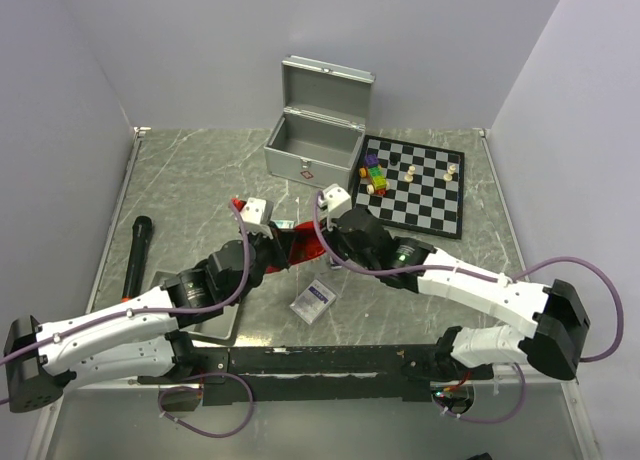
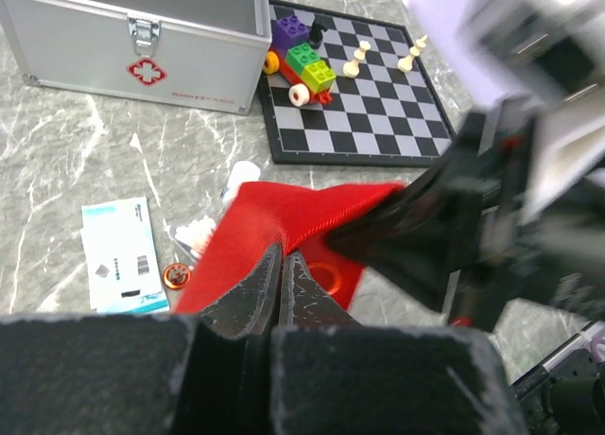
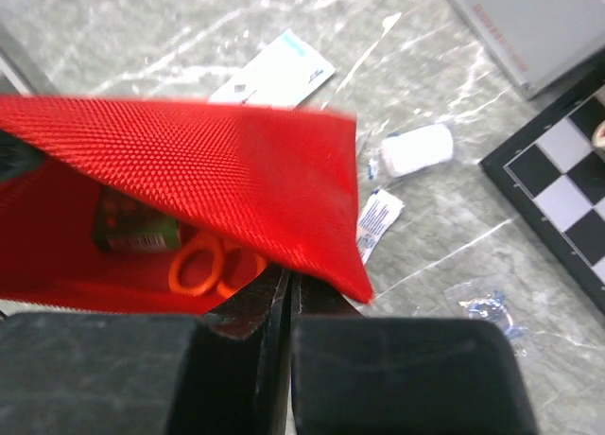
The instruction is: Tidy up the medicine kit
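A red fabric pouch [image 1: 296,246] hangs between my two grippers at the table's middle. My left gripper [image 2: 282,255] is shut on one edge of the pouch [image 2: 284,217]. My right gripper [image 3: 286,276] is shut on the other edge of the pouch [image 3: 189,161], which is held open. Inside it I see orange-handled scissors [image 3: 213,265] and a small green box [image 3: 137,229]. On the table lie a gauze roll [image 3: 416,151], a white sachet [image 3: 378,222], a white-teal packet [image 2: 118,255] and a small orange cap [image 2: 176,276]. The silver medicine case [image 1: 315,130] stands open at the back.
A chessboard [image 1: 420,185] with a toy brick car [image 1: 375,175] and chess pieces lies right of the case. A black cylinder [image 1: 138,255] lies at the left. A blue-white packet [image 1: 313,302] lies in front of the pouch. A clear bag [image 3: 487,307] lies near the board.
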Tool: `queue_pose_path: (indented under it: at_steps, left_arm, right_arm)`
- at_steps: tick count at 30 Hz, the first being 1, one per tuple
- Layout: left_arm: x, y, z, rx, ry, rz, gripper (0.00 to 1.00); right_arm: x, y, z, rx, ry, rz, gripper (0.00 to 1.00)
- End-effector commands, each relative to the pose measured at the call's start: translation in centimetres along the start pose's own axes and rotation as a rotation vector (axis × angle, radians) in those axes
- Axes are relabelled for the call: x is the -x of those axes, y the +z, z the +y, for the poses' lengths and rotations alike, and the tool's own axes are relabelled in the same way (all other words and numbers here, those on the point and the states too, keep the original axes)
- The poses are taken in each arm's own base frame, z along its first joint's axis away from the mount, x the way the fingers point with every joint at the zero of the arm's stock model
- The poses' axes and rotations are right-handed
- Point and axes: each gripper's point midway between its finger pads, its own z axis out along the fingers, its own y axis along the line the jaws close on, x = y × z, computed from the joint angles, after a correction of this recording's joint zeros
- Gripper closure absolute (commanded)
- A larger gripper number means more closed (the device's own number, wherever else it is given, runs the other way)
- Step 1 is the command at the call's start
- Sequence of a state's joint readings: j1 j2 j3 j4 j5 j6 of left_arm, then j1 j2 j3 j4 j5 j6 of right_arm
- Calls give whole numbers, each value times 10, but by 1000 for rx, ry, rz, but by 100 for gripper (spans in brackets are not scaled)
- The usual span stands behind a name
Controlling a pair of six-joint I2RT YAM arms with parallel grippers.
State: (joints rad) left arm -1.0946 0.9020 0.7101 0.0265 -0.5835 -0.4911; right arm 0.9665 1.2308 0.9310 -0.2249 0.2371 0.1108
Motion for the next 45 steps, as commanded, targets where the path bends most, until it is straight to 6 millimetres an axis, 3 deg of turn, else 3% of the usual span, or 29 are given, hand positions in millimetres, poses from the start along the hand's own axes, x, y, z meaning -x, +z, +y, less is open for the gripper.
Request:
queue_pose_path:
  at_steps: [1,7,12,14,17,20,23,27,30,37,45]
  left_arm:
    - [21,-6,-6,-32,-51,-78,99]
    - [19,-7,-8,-52,-63,-76,99]
    - [8,0,5,47,-153,-37,99]
    - [3,7,16,108,-206,14,99]
    - [-6,15,38,207,-288,85,99]
    - [-12,16,56,269,-330,94,99]
    - [-13,12,69,327,-356,82,99]
    - [-5,4,76,348,-378,43,99]
    - [5,-1,76,327,-395,-2,99]
    - [25,-13,72,249,-431,-90,99]
    - [29,-18,70,210,-438,-114,99]
  right_arm:
    - [38,-20,-10,-43,52,-141,100]
    - [41,-24,-16,-72,63,-146,97]
    - [56,-48,-17,-35,124,-269,56]
    - [61,-58,-24,-55,157,-312,49]
    - [60,-65,-45,-150,203,-300,46]
    - [39,-61,-77,-262,282,-211,46]
    - [-4,-47,-112,-318,440,-86,47]
    - [-62,-31,-138,-369,578,71,48]
    - [-85,-23,-145,-391,617,133,48]
    - [-108,-1,-147,-407,613,237,47]
    - [-136,20,-154,-452,634,366,48]
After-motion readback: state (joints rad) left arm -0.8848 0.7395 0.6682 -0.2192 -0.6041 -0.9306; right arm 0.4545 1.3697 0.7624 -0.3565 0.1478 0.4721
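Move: The small clear bag lies on the table about 6 cm ahead of the right hand, 16 cm to its right and 18 cm below. Also on the table, the blue-white sachet is some 13 cm left of the bag and level with it, the white bottle 7 cm beyond the sachet and 2 cm farther left, and the chessboard's middle 18 cm beyond the bag and 6 cm to its right. From the left hand, the bag is roughly 8 cm ahead, 24 cm right and 25 cm below. The right hand opens off the red pouch's rim while rising about 7 cm, then swings some 15 cm right and a little forward and sinks steeply over the clear bag, turning about 40 degrees clockwise, fingers open and tipping down. The left keeps pinching the pouch, dips and partly rises again, and carries it left, rolling and turning counter-clockwise. ##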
